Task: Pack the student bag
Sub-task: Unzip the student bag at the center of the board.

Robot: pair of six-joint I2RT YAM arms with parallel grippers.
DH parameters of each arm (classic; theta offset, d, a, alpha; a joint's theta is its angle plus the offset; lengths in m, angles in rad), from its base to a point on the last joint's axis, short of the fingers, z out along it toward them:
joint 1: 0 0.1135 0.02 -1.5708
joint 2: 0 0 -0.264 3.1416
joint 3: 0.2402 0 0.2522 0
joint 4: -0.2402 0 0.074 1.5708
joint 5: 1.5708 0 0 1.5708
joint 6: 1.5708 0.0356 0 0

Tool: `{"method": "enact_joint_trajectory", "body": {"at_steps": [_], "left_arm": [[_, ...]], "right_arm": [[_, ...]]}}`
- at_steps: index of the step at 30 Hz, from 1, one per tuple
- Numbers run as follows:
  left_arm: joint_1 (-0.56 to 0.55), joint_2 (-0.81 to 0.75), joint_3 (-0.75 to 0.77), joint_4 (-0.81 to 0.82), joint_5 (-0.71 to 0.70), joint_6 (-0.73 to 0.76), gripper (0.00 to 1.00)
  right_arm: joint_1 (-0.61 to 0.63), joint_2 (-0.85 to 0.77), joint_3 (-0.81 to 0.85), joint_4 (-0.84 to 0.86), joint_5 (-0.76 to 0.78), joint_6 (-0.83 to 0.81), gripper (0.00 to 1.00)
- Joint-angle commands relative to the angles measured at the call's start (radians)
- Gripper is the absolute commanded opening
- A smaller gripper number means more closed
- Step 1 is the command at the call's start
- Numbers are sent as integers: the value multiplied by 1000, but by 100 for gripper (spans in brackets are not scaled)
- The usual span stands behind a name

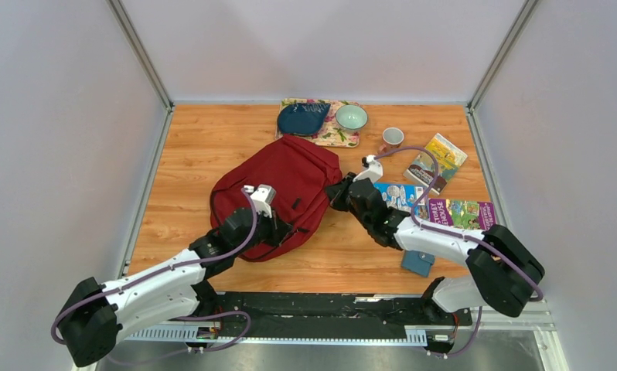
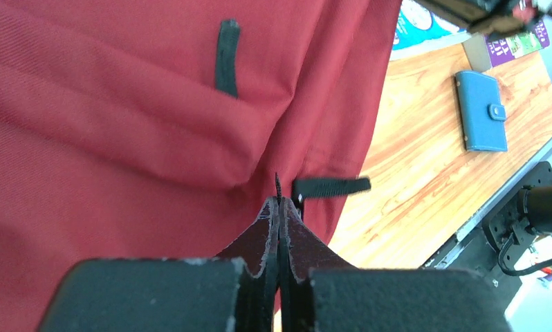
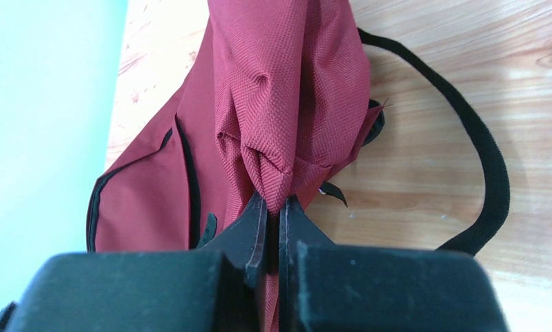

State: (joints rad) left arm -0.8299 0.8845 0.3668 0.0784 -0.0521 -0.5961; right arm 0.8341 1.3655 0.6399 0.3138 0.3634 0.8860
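The student bag, a large dark red backpack, lies in the middle of the table. My left gripper is at its near edge. In the left wrist view that gripper is shut on a thin black zipper cord, with a black pull tab sticking out just to the right. My right gripper is at the bag's right side. The right wrist view shows this gripper shut on a bunched fold of the bag's red fabric. A black strap loops over the wood beside it.
A blue wallet lies near the front right, under the right arm. Books and a further booklet lie at the right. At the back, a patterned tray holds a dark blue item and a green bowl; a cup stands beside it.
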Motion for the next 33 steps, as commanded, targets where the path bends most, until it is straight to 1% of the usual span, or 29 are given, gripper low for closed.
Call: {"method": "enact_joint_trajectory", "body": {"at_steps": [1, 5, 7, 13, 16, 17, 19, 20, 21, 22, 23, 25, 26, 30, 33], "left_arm": [[-5, -62, -20, -21, 6, 41, 0], [-5, -120, -51, -100, -57, 30, 0], [-5, -160, -69, -149, -106, 21, 0], [-5, -255, -101, -253, -150, -24, 0], [-5, -286, -103, -310, -140, -45, 0], [-5, -295, -107, -313, -131, -60, 0], [-5, -317, -127, -278, -85, -76, 0], [-3, -320, -137, -257, -68, -89, 0], [-3, -320, -141, -237, -58, -97, 0], [-5, -314, -144, -206, -51, -102, 0], [-5, -309, -143, -195, -49, -113, 0], [-5, -299, -128, -175, -48, -114, 0], [-5, -294, -123, -170, -49, -116, 0], [-5, -292, -118, -154, -68, -107, 0], [-6, -271, -98, -154, -77, -85, 0]], "right_arm": [[-87, 10, 84, -13, -107, -44, 0], [-154, 52, 127, -48, -199, -53, 0], [-162, 75, 164, -90, -224, -53, 0], [-204, 133, 262, -159, -280, -78, 0], [-230, 180, 320, -229, -337, -102, 0], [-243, 197, 367, -249, -348, -113, 0], [-256, 248, 414, -303, -487, -146, 0], [-263, 262, 450, -311, -524, -157, 2], [-266, 273, 472, -361, -550, -169, 9], [-270, 283, 486, -427, -570, -179, 18], [-271, 282, 489, -445, -583, -188, 42], [-280, 249, 480, -519, -569, -196, 54], [-294, 230, 463, -528, -564, -197, 65], [-317, 120, 350, -551, -549, -200, 72], [-336, 28, 319, -639, -486, -242, 74]]}}
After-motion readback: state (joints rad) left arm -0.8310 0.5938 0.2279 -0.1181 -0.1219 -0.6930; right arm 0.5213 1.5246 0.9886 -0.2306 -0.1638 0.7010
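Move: The student bag's zipper pull is already pinched in the left fingers. The second pull sits about 3 cm to its right and 1 cm farther out, and the front pocket's black tab some 7 cm ahead and 1 cm right. The right hand already holds the bag's right edge; from it the left's zipper pull lies roughly 10 cm back and 10 cm left, the blue book some 19 cm right, 3 cm back and 10 cm lower. The zipper pull, still pinched in the left hand's closed fingers, is drawn about 5 cm left along the bag's near edge, then some 3 cm back and down, away from the second pull. Meanwhile the right hand hauls the held edge about 7 cm forward, tipping down some 20 degrees in all, then opens, lets go and comes back and to the right. ##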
